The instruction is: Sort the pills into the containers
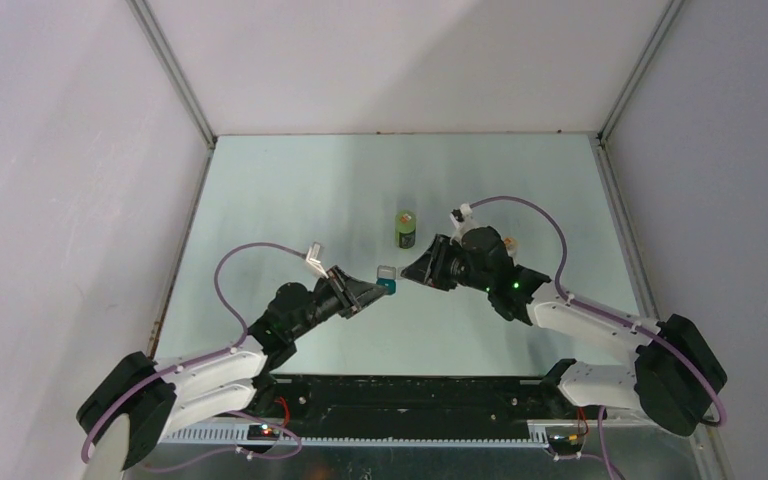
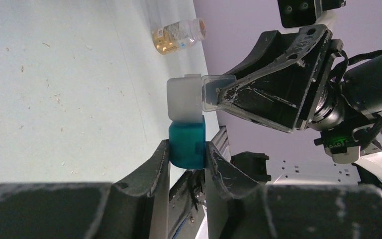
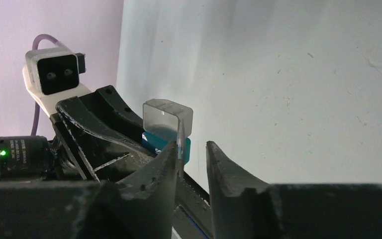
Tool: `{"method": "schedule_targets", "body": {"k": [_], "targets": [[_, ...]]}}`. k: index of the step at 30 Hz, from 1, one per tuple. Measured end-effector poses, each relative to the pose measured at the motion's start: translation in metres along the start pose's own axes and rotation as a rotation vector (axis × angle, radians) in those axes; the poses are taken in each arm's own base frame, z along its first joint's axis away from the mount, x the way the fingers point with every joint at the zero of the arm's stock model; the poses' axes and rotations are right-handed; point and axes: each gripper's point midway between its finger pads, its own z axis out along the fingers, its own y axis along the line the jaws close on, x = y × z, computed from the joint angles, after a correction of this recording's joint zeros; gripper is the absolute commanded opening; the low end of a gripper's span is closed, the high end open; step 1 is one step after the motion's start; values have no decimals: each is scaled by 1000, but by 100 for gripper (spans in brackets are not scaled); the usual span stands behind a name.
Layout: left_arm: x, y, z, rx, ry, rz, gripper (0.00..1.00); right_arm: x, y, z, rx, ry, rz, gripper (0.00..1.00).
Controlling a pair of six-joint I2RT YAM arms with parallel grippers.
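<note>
My left gripper (image 2: 187, 150) is shut on a small teal pill box (image 2: 186, 142), held above the table between the two arms (image 1: 390, 284). Its frosted lid (image 2: 184, 97) stands up from the box, and a clear flap (image 2: 213, 92) sticks out toward my right gripper (image 1: 409, 268). In the right wrist view the flap (image 3: 180, 140) rests against one finger only. The right gripper (image 3: 191, 148) is open, with a gap to the other finger. The dark container with a green top (image 1: 405, 228) stands behind the box. The pale container (image 2: 179, 36) holds yellowish contents. No loose pills show.
The right arm's body (image 1: 490, 265) lies close in front of the pale container's spot. White walls enclose the table on the left, back and right. The black rail (image 1: 400, 395) runs along the near edge between the arm bases.
</note>
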Motion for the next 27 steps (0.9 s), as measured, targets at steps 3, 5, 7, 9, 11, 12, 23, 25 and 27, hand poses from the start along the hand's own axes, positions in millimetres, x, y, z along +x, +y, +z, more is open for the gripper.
{"method": "schedule_targets", "body": {"k": [3, 5, 7, 9, 11, 12, 23, 25, 27], "targets": [[0, 0, 0, 0, 0, 0, 0, -1, 2, 0, -34, 1, 7, 11], [0, 0, 0, 0, 0, 0, 7, -2, 6, 0, -53, -1, 8, 1], [0, -1, 0, 2, -2, 0, 24, -4, 9, 0, -70, -2, 10, 0], [-1, -1, 0, 4, -3, 1, 49, -4, 10, 0, -76, -2, 10, 0], [-1, -1, 0, 6, -6, 11, 66, -4, 11, 0, -80, 0, 11, 0], [-2, -2, 0, 9, -9, 11, 78, -4, 11, 0, -82, 2, 10, 0], [-11, 16, -5, -81, -56, 99, 96, -3, -27, -14, 37, 45, -39, 0], [-14, 22, -5, -116, -63, 114, 96, 1, -39, -13, 69, 68, -74, 0], [-17, 26, -6, -149, -71, 128, 96, 6, -51, -10, 91, 100, -106, 0]]}}
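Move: Between the hands, the left one holds the pill box by its teal part, the box's middle about 2 cm ahead of that hand and 1 cm to its right, at its height. The box's middle lies some 3 cm left of the right hand, 1 cm back and 1 cm lower. From the right hand, the green bottle stands about 11 cm straight ahead and the amber bottle 7 cm ahead and 21 cm to the right, both some 9 cm lower. Closing its half-open fingers, the right hand pinches the clear flap of the pill box. The left then opens wide, lets go of the teal part and backs off about 2 cm left and slightly forward, sinking a little. Taking over the box, the right hand draws it roughly 4 cm to the right and 4 cm down towards the table. ##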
